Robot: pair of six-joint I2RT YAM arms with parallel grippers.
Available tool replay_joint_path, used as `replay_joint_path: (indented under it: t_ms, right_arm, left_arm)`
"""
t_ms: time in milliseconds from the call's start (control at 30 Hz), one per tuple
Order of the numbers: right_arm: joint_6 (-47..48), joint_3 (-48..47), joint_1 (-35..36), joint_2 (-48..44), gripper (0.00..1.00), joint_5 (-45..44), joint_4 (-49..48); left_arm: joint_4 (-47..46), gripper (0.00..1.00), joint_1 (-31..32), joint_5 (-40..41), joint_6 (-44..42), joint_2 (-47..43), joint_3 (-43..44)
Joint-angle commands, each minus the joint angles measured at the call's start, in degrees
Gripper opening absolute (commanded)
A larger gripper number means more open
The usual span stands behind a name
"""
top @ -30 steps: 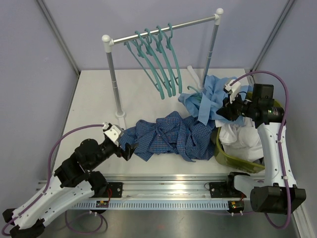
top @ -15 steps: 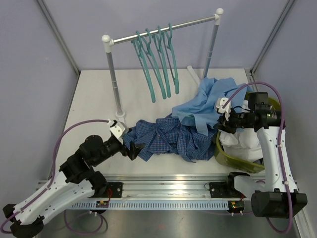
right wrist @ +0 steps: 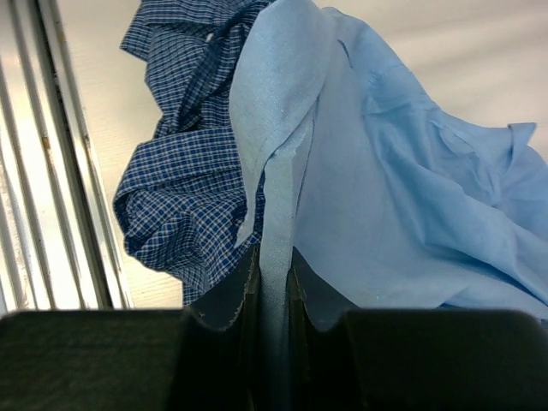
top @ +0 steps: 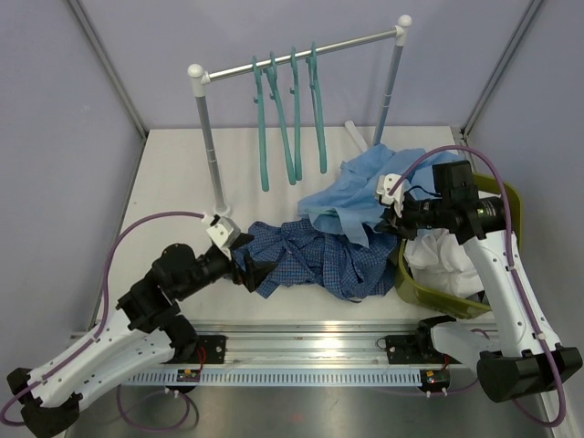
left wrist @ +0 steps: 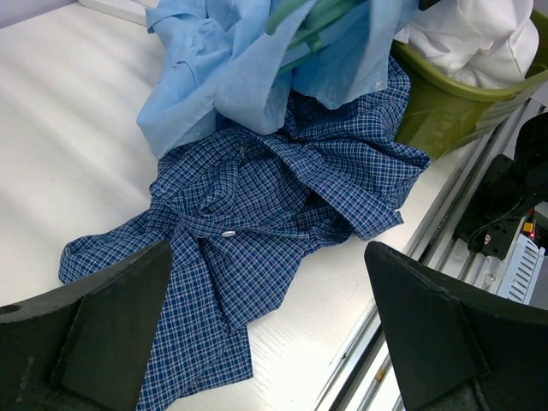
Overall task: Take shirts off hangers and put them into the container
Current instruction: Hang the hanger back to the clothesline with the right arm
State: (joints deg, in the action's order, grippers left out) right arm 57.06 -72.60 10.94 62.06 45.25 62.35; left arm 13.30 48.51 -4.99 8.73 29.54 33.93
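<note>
A light blue shirt [top: 351, 196] hangs from my right gripper above the table, partly over a dark blue checked shirt [top: 315, 255]. My right gripper [top: 388, 214] is shut on a fold of the light blue shirt [right wrist: 385, 197], and the cloth is pinched between its fingers [right wrist: 276, 282]. A teal hanger [left wrist: 312, 21] shows inside that shirt. My left gripper [top: 254, 271] is open well above the checked shirt's left part [left wrist: 257, 205], with nothing between its fingers [left wrist: 274, 342]. The olive container [top: 415, 283] at the right holds a white shirt [top: 447, 260]. Several bare teal hangers [top: 292, 109] hang on the rail.
The silver rail [top: 301, 57] with white ball ends stands at the back on two posts, the left post's foot [top: 222, 212] near the checked shirt. A metal track [top: 310, 342] runs along the table's near edge. Grey walls close in both sides.
My right gripper has moved left and toward the near edge, carrying the light blue shirt over the checked one. The hangers have swung back to hang straight. My left gripper has edged toward the checked shirt.
</note>
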Motion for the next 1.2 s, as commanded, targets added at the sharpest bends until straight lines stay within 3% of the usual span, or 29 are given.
replay_joint_path:
  t_ms: [0,167,267,400,433,633,733,1033,1167]
  right_arm:
    - [-5.38,-1.41,0.14,-1.32,0.0,-4.03,-6.88]
    - [2.43,-3.86,-5.91,-1.95,0.0,-2.54,-1.97]
    - [2.54,-6.05,-10.48,-1.25,0.0,-0.09,-0.65]
    - [-7.99,-5.98,-17.26,-0.63,0.0,4.31,-9.39]
    - [-14.98,-5.63,-17.44,-0.45,0.0,4.23,-12.05]
    - [-43.73,-11.85,-16.4,5.78,0.0,-0.24,-31.66]
    - [-49.82,-19.4,-13.15,10.61,0.0,-6.83,-35.71]
    - [-54.33,-37.86,-5.23,22.83,0.0,-24.06,-38.44]
    - [-55.65,-45.25,-3.47,29.95,0.0,-27.33,-37.3]
  left_arm:
    - [-2.58,0.99,-0.17,-0.98,0.41,-1.24,-0.01]
    - [-0.65,0.99,-0.17,-0.19,-1.17,-3.96,-0.44]
    - [0.41,0.99,-0.17,0.42,-2.05,-4.93,-0.71]
    - [0.59,0.99,-0.17,0.77,-2.32,-6.16,-1.15]
    - [0.41,0.99,-0.17,0.69,-2.32,-6.33,-1.32]
    - [-0.73,0.99,-0.17,-0.1,-2.14,-4.32,-1.33]
    - [-0.73,0.99,-0.17,-0.54,-1.7,-3.53,-1.24]
    - [-1.08,0.99,-0.17,-0.19,-1.0,-3.0,-1.76]
    - [-1.0,0.99,-0.17,-0.54,-1.08,-2.29,-1.68]
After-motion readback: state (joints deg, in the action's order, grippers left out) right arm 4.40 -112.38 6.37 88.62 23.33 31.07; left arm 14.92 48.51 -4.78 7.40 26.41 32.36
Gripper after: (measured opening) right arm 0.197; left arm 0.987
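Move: The right hand grips the light-blue shirt on its hanger. The free stretch of clothesline near the right post is about 31 cm ahead of that hand, 6 cm left and 25 cm above. The empty hangers hang some 27 cm ahead, 21 cm left and 15 cm up; the checked shirt lies level with the hand, 17 cm left and 23 cm below; the container is 5 cm ahead, 18 cm right and 19 cm below. From the left hand, that stretch is about 38 cm ahead, 25 cm right and 26 cm up. Swinging first some 6 cm to the right while easing forward, the right arm then sweeps fast forward and up, drifting slightly back left, to end about 20 cm farther out and 20 cm higher, close to the clothesline's right end. The wrist turns clockwise some 45 degrees and lifts until the fingers point forward-left, almost level, still pinching the shirt with its hanger. ##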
